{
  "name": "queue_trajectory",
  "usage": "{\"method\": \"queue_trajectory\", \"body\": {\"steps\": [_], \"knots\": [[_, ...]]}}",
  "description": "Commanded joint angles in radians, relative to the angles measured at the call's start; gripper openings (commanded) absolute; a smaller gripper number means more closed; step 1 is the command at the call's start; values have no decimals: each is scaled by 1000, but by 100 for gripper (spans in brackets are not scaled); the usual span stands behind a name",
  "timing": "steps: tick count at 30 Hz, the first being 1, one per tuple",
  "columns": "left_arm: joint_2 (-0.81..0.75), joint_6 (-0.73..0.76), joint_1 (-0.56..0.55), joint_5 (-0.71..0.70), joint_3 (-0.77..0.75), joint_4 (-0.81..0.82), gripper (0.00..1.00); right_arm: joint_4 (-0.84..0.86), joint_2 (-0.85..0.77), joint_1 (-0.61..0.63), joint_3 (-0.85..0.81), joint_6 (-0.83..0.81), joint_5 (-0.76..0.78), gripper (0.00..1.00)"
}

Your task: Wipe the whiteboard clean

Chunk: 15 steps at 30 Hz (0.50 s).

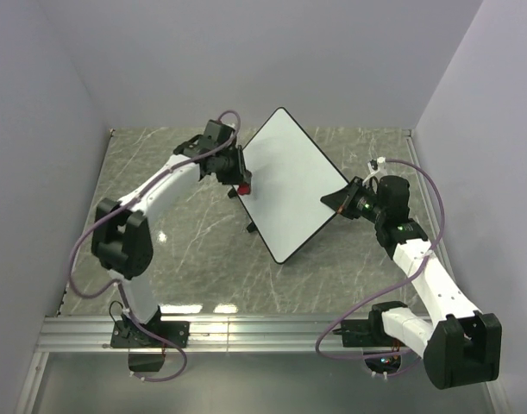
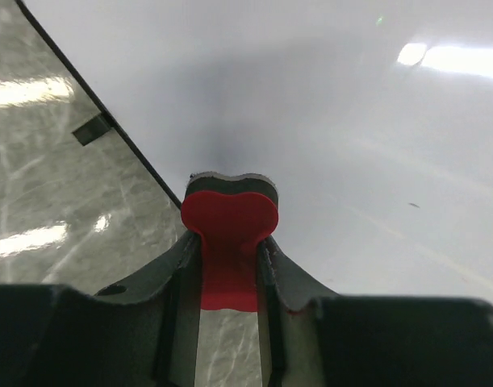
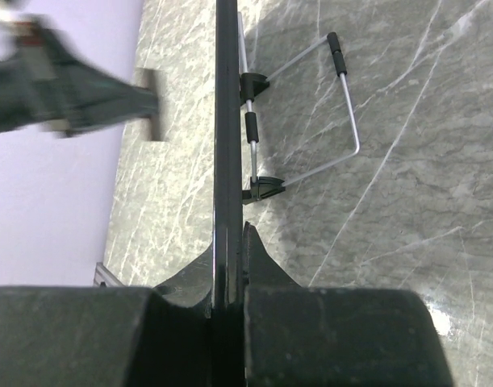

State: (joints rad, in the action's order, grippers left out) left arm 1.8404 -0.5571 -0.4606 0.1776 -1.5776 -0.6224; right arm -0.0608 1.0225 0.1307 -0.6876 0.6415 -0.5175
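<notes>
The whiteboard (image 1: 289, 185) is a white board with a thin black rim, standing tilted above the marble table. Its face shows no scribbles in the top view. The left wrist view shows only a tiny dark speck on the whiteboard (image 2: 351, 121). My left gripper (image 1: 241, 181) is shut on the red-and-black eraser (image 1: 243, 188) at the board's left edge. In the left wrist view the eraser (image 2: 230, 218) sits between my gripper's (image 2: 228, 246) fingers, against the rim. My right gripper (image 1: 339, 200) is shut on the board's right rim. The right wrist view shows the gripper (image 3: 230, 242) clamping the whiteboard (image 3: 227, 121) edge-on.
A wire stand (image 3: 343, 105) with black sleeves folds out from the board's back. A small black foot (image 1: 248, 227) shows at the board's lower left edge. White walls close the table at the back and both sides. An aluminium rail (image 1: 263, 332) runs along the near edge.
</notes>
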Motion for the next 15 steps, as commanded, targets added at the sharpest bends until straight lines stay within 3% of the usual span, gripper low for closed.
{"method": "queue_trajectory", "body": {"steps": [1, 6, 10, 13, 15], "knots": [[-184, 40, -12, -108, -19, -46, 0, -125, 2, 21, -7, -71, -36, 0], [-259, 5, 3, -360, 157, -99, 4, -108, 2, 20, -4, -66, -49, 0], [-312, -46, 57, -372, 396, -68, 21, -114, -18, 21, 14, -74, -45, 0], [-337, -93, 71, -369, 505, -33, 48, -114, -30, 21, 34, -75, -49, 0], [-340, -115, 73, -368, 540, -13, 59, -111, -39, 21, 43, -75, -52, 0]]}}
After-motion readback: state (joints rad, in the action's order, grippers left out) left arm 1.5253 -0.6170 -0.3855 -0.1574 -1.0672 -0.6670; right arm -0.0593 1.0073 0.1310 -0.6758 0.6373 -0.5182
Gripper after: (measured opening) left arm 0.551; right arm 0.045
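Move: The left hand, with the red eraser still pinched, is just off the clean whiteboard's left edge; the bare tabletop spot it carries the eraser towards lies about 13 cm left, 9 cm back and some 14 cm below. The whiteboard's middle is about 13 cm right, level fore-and-aft and in height; its nearer black clamp is some 12 cm back, 3 cm right, 10 cm lower. From the right hand, holding the whiteboard's right edge, that spot is about 38 cm left, 3 cm back, 19 cm down. The left hand carries the eraser away from the whiteboard in an arc, some 13 cm left and 9 cm back, first lifting about 7 cm and then swooping down some 14 cm towards the open table, while the wrist turns counter-clockwise and its left side rises, each by nearly 20 degrees. Near the end of the descent, still travelling, the fingers spread from a third to a little over half open and let go of the eraser, while the right hand stays put and keeps its pinch on the whiteboard's edge. ##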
